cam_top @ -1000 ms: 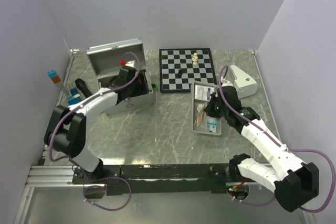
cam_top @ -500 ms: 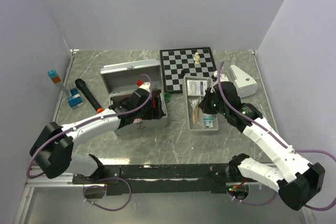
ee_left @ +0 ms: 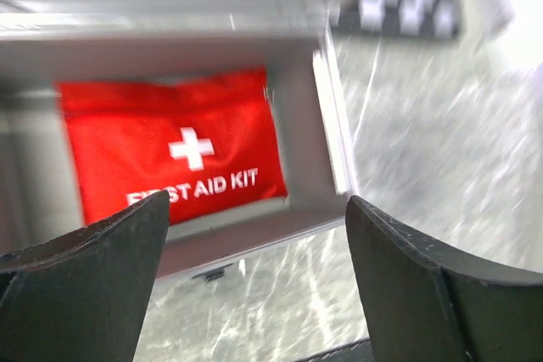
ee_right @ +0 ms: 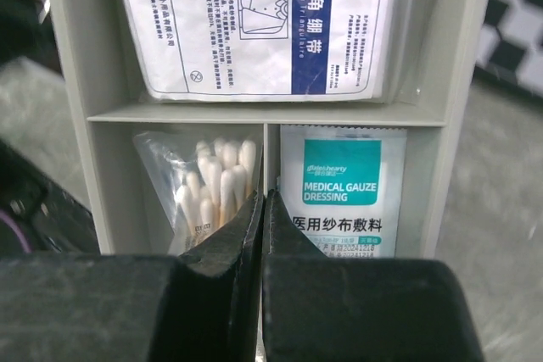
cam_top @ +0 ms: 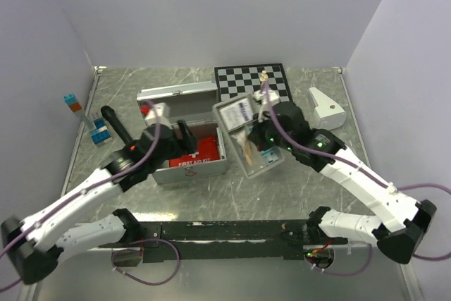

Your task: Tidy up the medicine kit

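Observation:
The medicine kit [cam_top: 184, 168], a silver metal case, stands open with its lid [cam_top: 176, 93] raised. The red first-aid pouch [cam_top: 199, 153] [ee_left: 170, 154] lies flat inside. My left gripper [cam_top: 173, 139] [ee_left: 256, 201] hovers open above the case's near wall, holding nothing. A shallow grey tray [cam_top: 227, 132] [ee_right: 72, 108] hangs tilted just right of the case. My right gripper [cam_top: 259, 147] [ee_right: 265, 203] is shut on the tray's middle divider. The tray holds a white packet [ee_right: 254, 19], cotton swabs [ee_right: 216, 180] and a gauze sachet [ee_right: 343, 188].
A chessboard [cam_top: 243, 79] with a few pieces lies behind the tray. A white wedge-shaped object [cam_top: 326, 107] sits at the back right. A black cylinder [cam_top: 113, 123] and blue blocks [cam_top: 99, 134] lie left of the case, near the left wall.
The case slid right and toward the near edge, then my left gripper opened wider and drew back from it. My right gripper lifted the tray and carried it left, tilted, to the case.

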`<state>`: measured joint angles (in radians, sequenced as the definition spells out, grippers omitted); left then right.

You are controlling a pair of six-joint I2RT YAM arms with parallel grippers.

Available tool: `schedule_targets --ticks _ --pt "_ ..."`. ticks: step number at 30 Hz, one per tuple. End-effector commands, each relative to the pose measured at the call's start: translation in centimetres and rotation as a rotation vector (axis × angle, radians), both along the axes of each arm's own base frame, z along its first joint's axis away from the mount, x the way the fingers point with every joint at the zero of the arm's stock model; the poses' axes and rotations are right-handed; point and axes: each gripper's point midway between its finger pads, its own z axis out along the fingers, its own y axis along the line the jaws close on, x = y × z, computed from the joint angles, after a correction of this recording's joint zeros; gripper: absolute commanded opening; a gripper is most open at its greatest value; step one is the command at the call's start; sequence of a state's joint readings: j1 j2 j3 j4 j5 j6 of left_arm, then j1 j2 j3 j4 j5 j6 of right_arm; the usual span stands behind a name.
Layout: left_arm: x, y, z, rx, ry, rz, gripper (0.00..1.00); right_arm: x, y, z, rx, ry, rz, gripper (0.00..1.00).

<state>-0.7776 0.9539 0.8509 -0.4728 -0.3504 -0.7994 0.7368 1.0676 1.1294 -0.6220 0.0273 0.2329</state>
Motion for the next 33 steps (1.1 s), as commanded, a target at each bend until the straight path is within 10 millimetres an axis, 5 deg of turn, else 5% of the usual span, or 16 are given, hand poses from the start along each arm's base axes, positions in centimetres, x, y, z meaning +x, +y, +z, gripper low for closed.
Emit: schedule_targets --ticks 1,16,19,33 --pt "-0.7 5.6 5.1 -0.089 -0.107 0.246 0.89 -0.7 4.8 3.4 -0.111 -0.249 0.291 0.0" --pt "-4.0 13.0 9.9 -0.26 -0.294 0.457 0.87 -1.3 13.5 3.0 -0.331 -0.779 0.893 0.0" --pt "-4.4 13.8 10.2 -0.272 -0.308 0.473 0.87 -1.4 14.9 1.1 -0.392 -0.761 1.036 0.0" --pt "-5.8 15.7 11.4 -0.294 -0.343 0.495 0.87 0.1 18.1 0.2 -0.385 -0.62 1.298 0.0"
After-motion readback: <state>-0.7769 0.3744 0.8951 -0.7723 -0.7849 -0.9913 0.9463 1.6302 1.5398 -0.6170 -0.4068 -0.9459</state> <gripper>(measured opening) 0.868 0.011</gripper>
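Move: The right hand, still holding the loaded grey tray by its divider, has the open medicine case about 18 cm to its left, 3 cm ahead and some 15 cm below. The red first aid pouch lies inside the case, roughly 16 cm left of that hand, 3 cm ahead and 17 cm below. The chessboard is about 21 cm ahead and 4 cm right. From the wide-open left hand, the case's middle is about 4 cm ahead, 1 cm left and 11 cm below. The right hand keeps its closed hold on the tray divider and swings it about 17 cm left at nearly level height, first bowing slightly back and then forward again, while turning some 70 degrees counter-clockwise so the tray's long side comes into line with the case. The left hand, already off the case, clears the space, going left, up and a little back with fingers still wide open, and turning outwards. ##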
